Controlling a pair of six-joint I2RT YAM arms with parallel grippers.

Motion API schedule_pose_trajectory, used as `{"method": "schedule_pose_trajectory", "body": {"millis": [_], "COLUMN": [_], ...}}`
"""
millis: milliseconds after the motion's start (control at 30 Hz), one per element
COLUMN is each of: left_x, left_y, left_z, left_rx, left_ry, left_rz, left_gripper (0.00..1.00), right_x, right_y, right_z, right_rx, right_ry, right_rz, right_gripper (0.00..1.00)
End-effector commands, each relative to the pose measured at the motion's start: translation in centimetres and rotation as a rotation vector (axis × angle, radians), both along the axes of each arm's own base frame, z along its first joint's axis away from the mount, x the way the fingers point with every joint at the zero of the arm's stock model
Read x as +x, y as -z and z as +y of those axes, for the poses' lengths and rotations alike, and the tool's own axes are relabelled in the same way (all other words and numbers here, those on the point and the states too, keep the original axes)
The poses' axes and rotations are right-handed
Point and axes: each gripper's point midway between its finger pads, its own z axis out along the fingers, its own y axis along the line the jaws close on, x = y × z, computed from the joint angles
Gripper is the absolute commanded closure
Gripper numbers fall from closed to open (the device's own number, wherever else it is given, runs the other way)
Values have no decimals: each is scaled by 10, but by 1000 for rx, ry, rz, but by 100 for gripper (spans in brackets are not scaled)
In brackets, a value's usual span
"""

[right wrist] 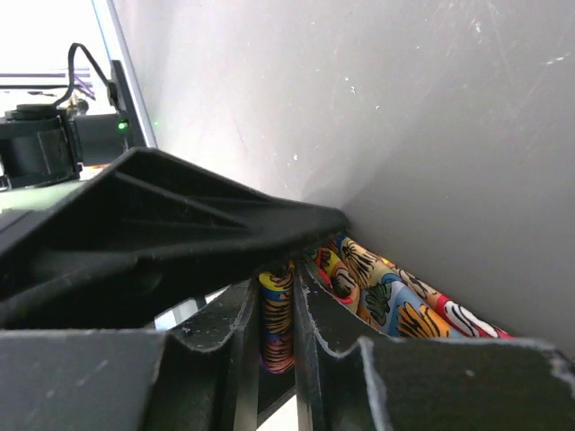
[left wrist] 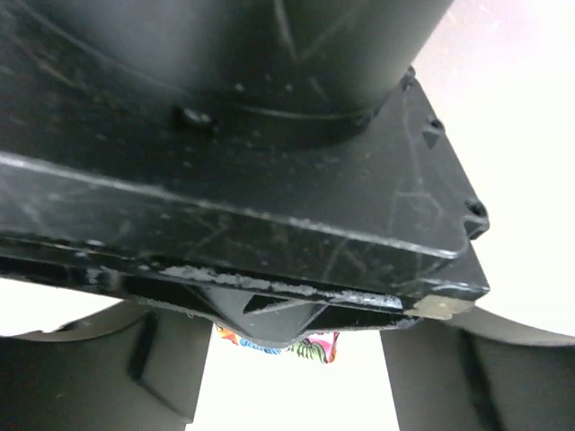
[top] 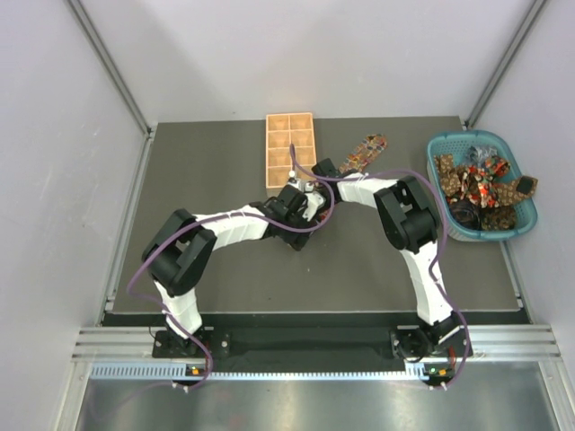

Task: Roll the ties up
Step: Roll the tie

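A printed tie point(top: 364, 151) lies on the dark table, running from its pointed end at the back right down to where both grippers meet. My right gripper point(right wrist: 277, 292) is shut on a folded, striped part of this tie point(right wrist: 277, 328); the rest of it point(right wrist: 404, 310) trails off to the right. My left gripper point(left wrist: 287, 364) stands open right against the right one, whose black body fills most of the left wrist view. Only a sliver of colourful tie point(left wrist: 310, 347) shows between the left fingers point(left wrist: 153, 368). From above, the two grippers point(top: 301, 199) hide the tie's near end.
A tan wooden tray point(top: 289, 148) with several compartments stands just behind the grippers. A teal basket point(top: 521, 220) heaped with more ties point(top: 476, 184) sits at the right table edge. Grey walls close in the sides and the back.
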Motion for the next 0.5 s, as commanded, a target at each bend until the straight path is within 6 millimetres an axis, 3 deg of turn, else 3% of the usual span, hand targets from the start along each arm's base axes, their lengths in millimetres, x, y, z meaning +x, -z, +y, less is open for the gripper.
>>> {"method": "schedule_pose_trajectory", "body": {"millis": [0, 200, 467], "left_x": [-6, -15, -23], "left_y": [8, 17, 28], "left_z": [-5, 3, 9], "left_rx": [-1, 47, 134], "left_ry": [40, 13, 0], "left_rz": [34, 50, 67], "left_gripper": [32, 48, 57], "right_x": [13, 16, 21], "right_y": [16, 15, 16], "right_z": [-11, -15, -22], "right_rx": [-27, -29, -72], "right_ry": [31, 53, 84], "right_rz": [-58, -62, -92], "right_gripper": [94, 82, 59]}}
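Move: The rolled end of the tie lies right at the left hand's point, between its open fingers, and the right hand already holds it pinched at its own point. From the left hand, the far end of the unrolled strip lies about 19 cm ahead and 15 cm to the right, some 2 cm lower. The wooden tray's middle is about 17 cm ahead and 5 cm to the left, roughly level in height. The left hand stays practically in place around the rolled end, tipping only slightly, and closes its fingers from about three-quarters to half open, so that they come against the roll's two sides. Once they have nearly stopped closing, the right hand, drifting about 1 cm to its right, spreads its nearly shut fingers to about a third open, easing its pinch while the roll still sits between them. ##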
